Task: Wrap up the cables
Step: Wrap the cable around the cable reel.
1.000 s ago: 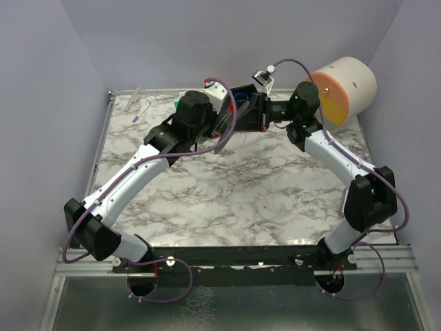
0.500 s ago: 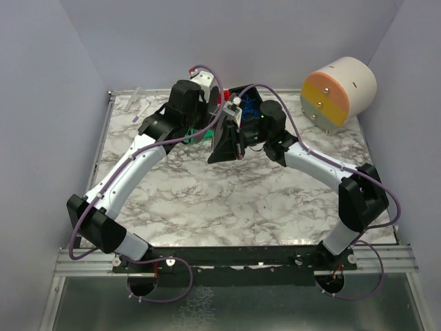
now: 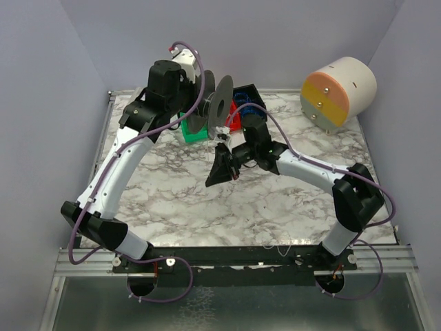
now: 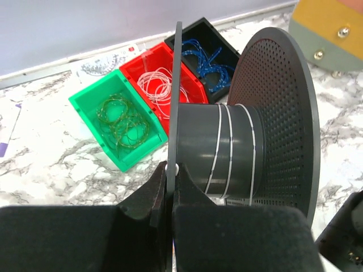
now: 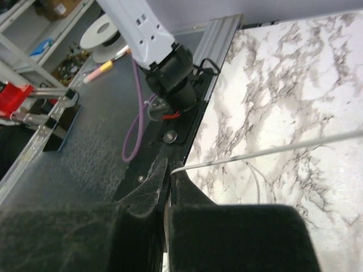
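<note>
My left gripper (image 4: 171, 170) is shut on the thin rim of a dark grey spool (image 4: 272, 130), held up over the back of the table (image 3: 207, 103). A white cable (image 4: 229, 150) makes three turns round the spool's core. My right gripper (image 5: 170, 167) is shut on the white cable (image 5: 272, 148), which runs taut to the right over the marble; in the top view this gripper (image 3: 219, 172) hangs low near mid-table. More cables lie coiled in bins: green (image 4: 119, 116), whitish (image 4: 159, 85) and blue (image 4: 207, 56).
The green bin (image 3: 193, 132), red bin (image 3: 238, 118) and black bin (image 3: 247, 93) stand in a row at the back centre. A large cream drum with an orange-yellow face (image 3: 341, 89) lies at the back right. Papers (image 3: 141, 107) lie at the back left.
The left arm has raised the spool up and leftward off the bins. The right gripper has swung from the bins toward the near middle of the table, drawing the white cable out.
</note>
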Controlling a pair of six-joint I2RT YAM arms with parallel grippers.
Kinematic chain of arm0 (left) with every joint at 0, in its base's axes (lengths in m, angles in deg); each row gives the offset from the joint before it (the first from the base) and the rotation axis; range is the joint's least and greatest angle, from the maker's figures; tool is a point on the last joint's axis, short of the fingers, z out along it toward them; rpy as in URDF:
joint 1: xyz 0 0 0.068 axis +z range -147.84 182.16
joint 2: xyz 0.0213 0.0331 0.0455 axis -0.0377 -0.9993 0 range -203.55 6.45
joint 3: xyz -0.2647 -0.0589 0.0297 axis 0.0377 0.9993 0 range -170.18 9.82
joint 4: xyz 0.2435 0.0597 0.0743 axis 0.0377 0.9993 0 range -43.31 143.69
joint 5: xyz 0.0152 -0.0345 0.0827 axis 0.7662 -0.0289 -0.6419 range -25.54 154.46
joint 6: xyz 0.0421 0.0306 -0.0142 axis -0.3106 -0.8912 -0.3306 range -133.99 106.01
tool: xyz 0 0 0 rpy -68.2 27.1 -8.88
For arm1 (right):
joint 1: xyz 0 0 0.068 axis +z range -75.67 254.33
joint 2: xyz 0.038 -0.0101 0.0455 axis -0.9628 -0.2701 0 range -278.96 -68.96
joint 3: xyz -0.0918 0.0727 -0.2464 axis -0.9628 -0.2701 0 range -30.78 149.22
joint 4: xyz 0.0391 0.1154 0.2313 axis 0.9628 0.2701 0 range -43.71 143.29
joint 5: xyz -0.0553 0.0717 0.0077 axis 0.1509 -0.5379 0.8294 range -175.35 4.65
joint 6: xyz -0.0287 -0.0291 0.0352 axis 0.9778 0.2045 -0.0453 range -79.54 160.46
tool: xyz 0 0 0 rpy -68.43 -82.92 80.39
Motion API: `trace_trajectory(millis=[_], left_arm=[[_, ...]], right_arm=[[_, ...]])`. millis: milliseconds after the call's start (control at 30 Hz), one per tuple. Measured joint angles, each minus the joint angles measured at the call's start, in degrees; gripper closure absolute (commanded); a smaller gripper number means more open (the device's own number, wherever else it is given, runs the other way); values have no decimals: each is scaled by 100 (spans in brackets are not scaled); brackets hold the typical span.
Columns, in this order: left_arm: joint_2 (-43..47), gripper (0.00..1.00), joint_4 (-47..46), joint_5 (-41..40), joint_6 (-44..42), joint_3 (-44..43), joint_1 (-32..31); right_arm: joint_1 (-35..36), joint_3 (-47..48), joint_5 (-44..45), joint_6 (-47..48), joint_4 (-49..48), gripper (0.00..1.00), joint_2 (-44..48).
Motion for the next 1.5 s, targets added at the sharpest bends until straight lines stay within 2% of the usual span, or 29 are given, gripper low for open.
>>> trace_trajectory(millis=[233,400,500,633,867,1067,1367,1500], left_arm=[[0,100,15,70,133,-262,247],[0,100,-17,72,210,-457,413],[2,100,-87,72,243,-551,505],[9,100,-168,72,267,-590,590],[96,100,-369,164,313,-463,632],[483,100,-485,721,223,225,654],[767,100,-308,1762,-343,1119,612],[774,100,-271,1869,-538,1375,463]], right_arm=[[79,-164,-306,1272,1040,100,-125],[22,-372,-610,1246,1025,100,-232],[-157,-702,-737,656,385,99,-282],[-726,-1429,-743,-787,-1180,99,-361],[-1504,-1703,-570,-2144,-2553,99,-461],[-1891,-1641,199,-2474,-2675,100,-455],[-3263,-1296,1816,-2553,-1980,100,-343],[-3333,-1062,2385,-2441,-1598,100,-83]])
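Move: Some 3 cm ahead, 7 cm right and 6 cm below the left hand sits the drum of the cable reel, whose left flange that hand already pinches. From the right hand, which already holds the white cable, the drum is about 21 cm ahead, 2 cm right and 7 cm higher. On the table some 21 cm below the right hand, the red box lies about 38 cm ahead and 5 cm right, the black box 10 cm farther right. Carrying the cable around the reel's near side to its right, the right hand first dips back and down about 5 cm, then sweeps some 25 cm forward and 16 cm right, staying low and turning about 60 degrees clockwise. The left hand keeps its pinch on the flange, lifts the reel about 5 cm up and slightly left, then brings it down and back, turning it clockwise. Both grippers stay shut. ##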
